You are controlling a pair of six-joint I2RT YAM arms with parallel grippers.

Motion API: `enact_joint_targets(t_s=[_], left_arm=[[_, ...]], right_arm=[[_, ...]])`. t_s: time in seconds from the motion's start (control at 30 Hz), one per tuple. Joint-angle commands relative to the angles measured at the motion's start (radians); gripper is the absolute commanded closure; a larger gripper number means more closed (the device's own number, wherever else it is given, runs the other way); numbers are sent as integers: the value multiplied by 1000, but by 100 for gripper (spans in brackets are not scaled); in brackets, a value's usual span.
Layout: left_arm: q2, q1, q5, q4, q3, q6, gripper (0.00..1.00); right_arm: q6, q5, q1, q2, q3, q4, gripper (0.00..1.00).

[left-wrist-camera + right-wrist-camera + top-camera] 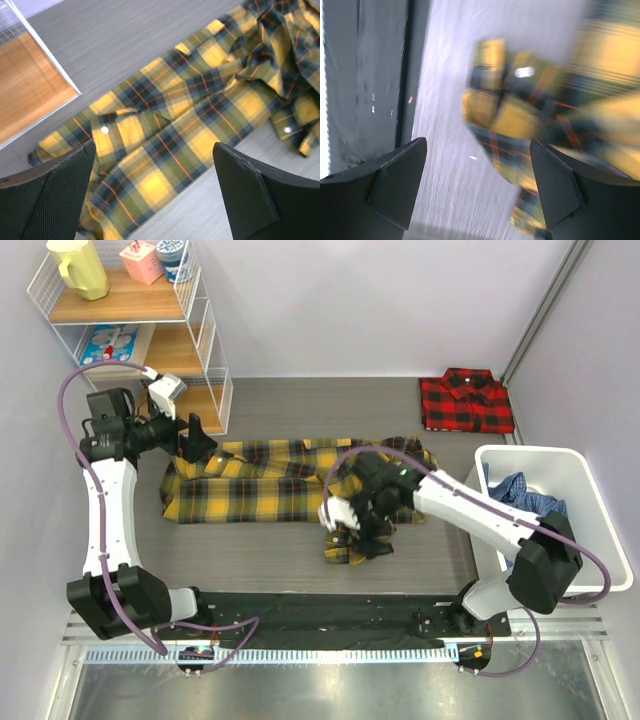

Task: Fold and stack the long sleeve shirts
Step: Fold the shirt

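The yellow plaid long sleeve shirt (270, 485) lies stretched left to right across the middle of the table, with one sleeve cuff (340, 545) bunched toward the near edge. A red-and-black shirt (466, 402) lies folded at the back right. My left gripper (205, 443) hovers open over the yellow shirt's left end. In the left wrist view the plaid cloth (200, 100) lies below the wide-apart jaws of that gripper (154, 147), untouched. My right gripper (368, 536) is open just above the cuff. In the right wrist view the blurred cuff (520, 110) lies loose beyond this gripper (477, 145).
A white wire shelf rack (130, 330) stands at the back left, its wooden board (30, 90) close to the left gripper. A white bin (590, 480) with a blue garment (525, 495) sits at the right. A black mat (330, 615) runs along the near edge.
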Motion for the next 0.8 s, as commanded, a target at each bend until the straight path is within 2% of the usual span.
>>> enact_joint_targets(t_s=[0.0,0.13,0.23,0.37,0.47,0.5,0.57,0.6,0.67,0.7,0.77], left_arm=[[27,-3,-12,-108,110,-28,0],[-6,0,-111,-116,97,-28,0],[-120,2,-215,34,-15,-128,0],[-186,0,-223,17,-54,-139,0],[-197,0,-224,-36,-52,-131,0],[-197,0,-194,-56,-48,-91,0],[-200,2,-122,-131,-18,-35,0],[-204,0,-99,-141,-14,-12,0],[-220,-1,-57,-139,-17,-5,0],[-223,-1,-42,-145,-17,5,0],[-223,-6,33,-200,-20,68,0]], right_arm=[[-166,181,133,-16,-170,108,11],[-191,279,212,36,-273,231,11],[-189,315,220,110,-288,299,13],[-182,362,223,163,-296,411,17],[-185,379,230,191,-276,392,37],[-198,388,232,197,-276,386,58],[-197,396,232,193,-256,353,75],[-176,378,227,168,-196,327,86],[-160,229,181,142,-84,195,95],[-142,169,151,136,52,158,99],[-125,-20,51,145,189,60,99]])
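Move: The yellow plaid shirt's loose sleeve end lies under the open right hand, about 13 cm below, some 2 cm back and 1 cm to the left. From that hand the folded shirt body's middle is about 12 cm ahead and 12 cm left, and its right end 12 cm ahead and 14 cm right, both about 13 cm below. From the left hand, the sleeve end lies roughly 18 cm back, 29 cm right and 27 cm below. The sleeve end gets pinched just behind its cuff: the right hand drops about 13 cm onto it, swinging back and then forward again while turning some 15 degrees counter-clockwise and tipping its fingers more steeply down, shuts them on the cloth, and starts lifting, about 4 cm. The left hand, open above the shirt's left end, drifts back about 5 cm. ##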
